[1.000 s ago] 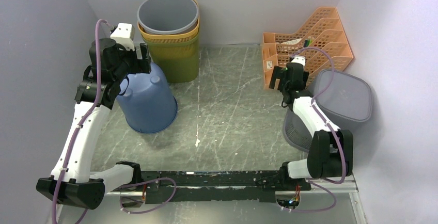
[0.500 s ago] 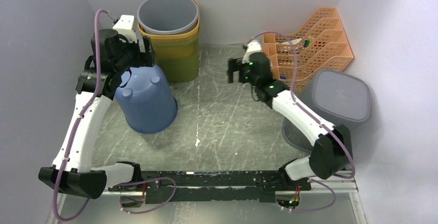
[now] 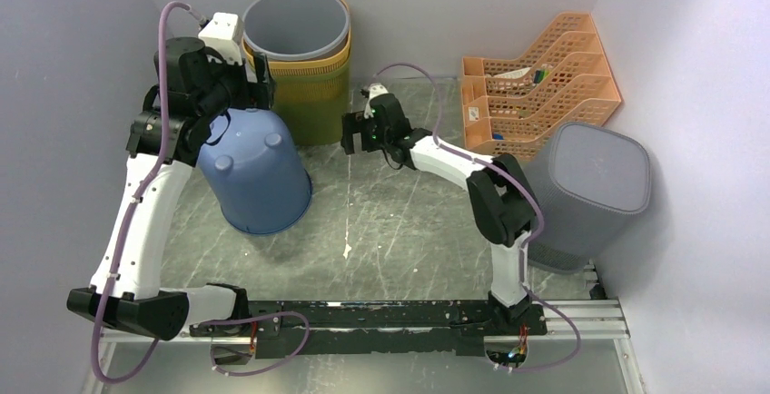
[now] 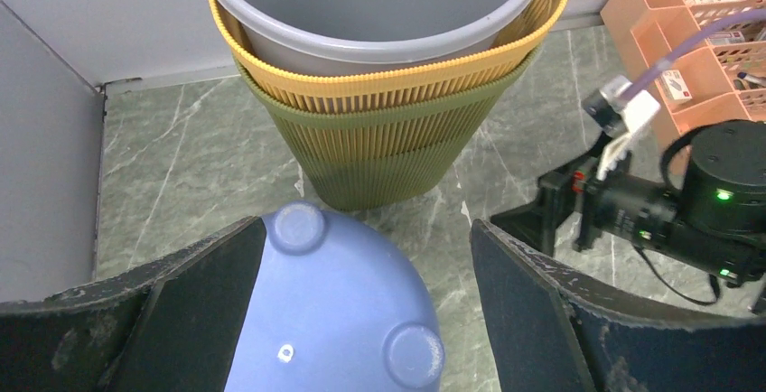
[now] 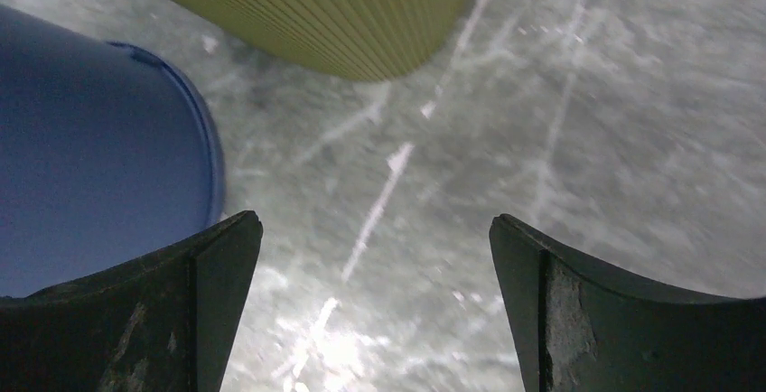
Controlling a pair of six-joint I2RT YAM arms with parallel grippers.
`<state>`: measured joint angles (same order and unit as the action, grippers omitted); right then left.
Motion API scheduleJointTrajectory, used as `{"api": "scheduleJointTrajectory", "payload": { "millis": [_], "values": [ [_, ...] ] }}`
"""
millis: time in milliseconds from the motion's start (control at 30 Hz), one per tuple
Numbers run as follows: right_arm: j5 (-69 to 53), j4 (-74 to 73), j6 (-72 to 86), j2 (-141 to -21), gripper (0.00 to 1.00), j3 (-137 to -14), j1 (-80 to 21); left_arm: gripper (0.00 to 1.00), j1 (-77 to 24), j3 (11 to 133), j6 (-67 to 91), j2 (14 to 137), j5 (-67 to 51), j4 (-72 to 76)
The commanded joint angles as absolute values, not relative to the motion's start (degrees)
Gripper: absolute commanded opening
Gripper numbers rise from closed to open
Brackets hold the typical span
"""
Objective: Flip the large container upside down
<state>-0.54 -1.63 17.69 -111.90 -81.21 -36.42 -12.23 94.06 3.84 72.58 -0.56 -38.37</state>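
Observation:
The large container [image 3: 259, 172] is a blue plastic bucket at the left of the table. It stands mouth down, its round feet facing up. My left gripper [image 3: 255, 94] hovers open just above its far edge. In the left wrist view the blue base [image 4: 334, 320] lies between and below the spread fingers of the left gripper [image 4: 366, 229], apart from them. My right gripper [image 3: 350, 131] is open and empty low over the table's middle. Its wrist view shows the bucket's rim [image 5: 81, 139] to the left of the right gripper [image 5: 375, 220].
A grey bin nested in yellow and olive baskets [image 3: 300, 49] stands at the back, right behind the blue bucket. An orange file rack [image 3: 536, 76] sits at the back right. A grey bin [image 3: 590, 185] stands closed face up by the right wall. Walls enclose three sides.
My right arm has swung from beside the grey bin across to the table's middle. The grey bin still stands by the right wall. My left gripper has edged back above the blue bucket.

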Motion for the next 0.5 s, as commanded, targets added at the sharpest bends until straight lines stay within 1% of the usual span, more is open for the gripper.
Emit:
{"api": "scheduleJointTrajectory", "payload": {
  "millis": [0, 100, 200, 467],
  "values": [
    [-4.6, 5.9, 22.4, -117.6, 1.00, -86.6, -39.9, 0.95, -12.7, 94.3, 2.8, 71.8, -3.4, -39.1],
    [-4.8, 7.9, 24.4, -122.7, 1.00, -90.8, -42.4, 0.95, -12.6, 94.0, 2.3, 71.4, -4.0, -38.9],
    [-4.5, 5.0, 24.4, -127.8, 1.00, -97.7, -45.7, 0.96, -12.6, 94.3, 2.1, 70.7, -4.0, -39.3],
    [-3.6, 2.7, 25.7, -133.8, 1.00, -105.7, -53.0, 0.96, -12.6, 95.2, 2.7, 69.4, -4.7, -39.6]
  ]
}}
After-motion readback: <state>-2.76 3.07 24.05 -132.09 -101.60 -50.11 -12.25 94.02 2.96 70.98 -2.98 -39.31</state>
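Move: The blue container stands upside down some 24 cm to the right hand's left and about 5 cm back, its middle roughly level with that hand. Beyond it, the olive and yellow basket stack rises about 14 cm ahead of the right hand and 10 cm to its left. From the left hand, the container lies about 27 cm below, 5 cm to the left and 3 cm back. The open right hand sweeps about 17 cm left, curving slightly back, and pushes against the blue container's side. ##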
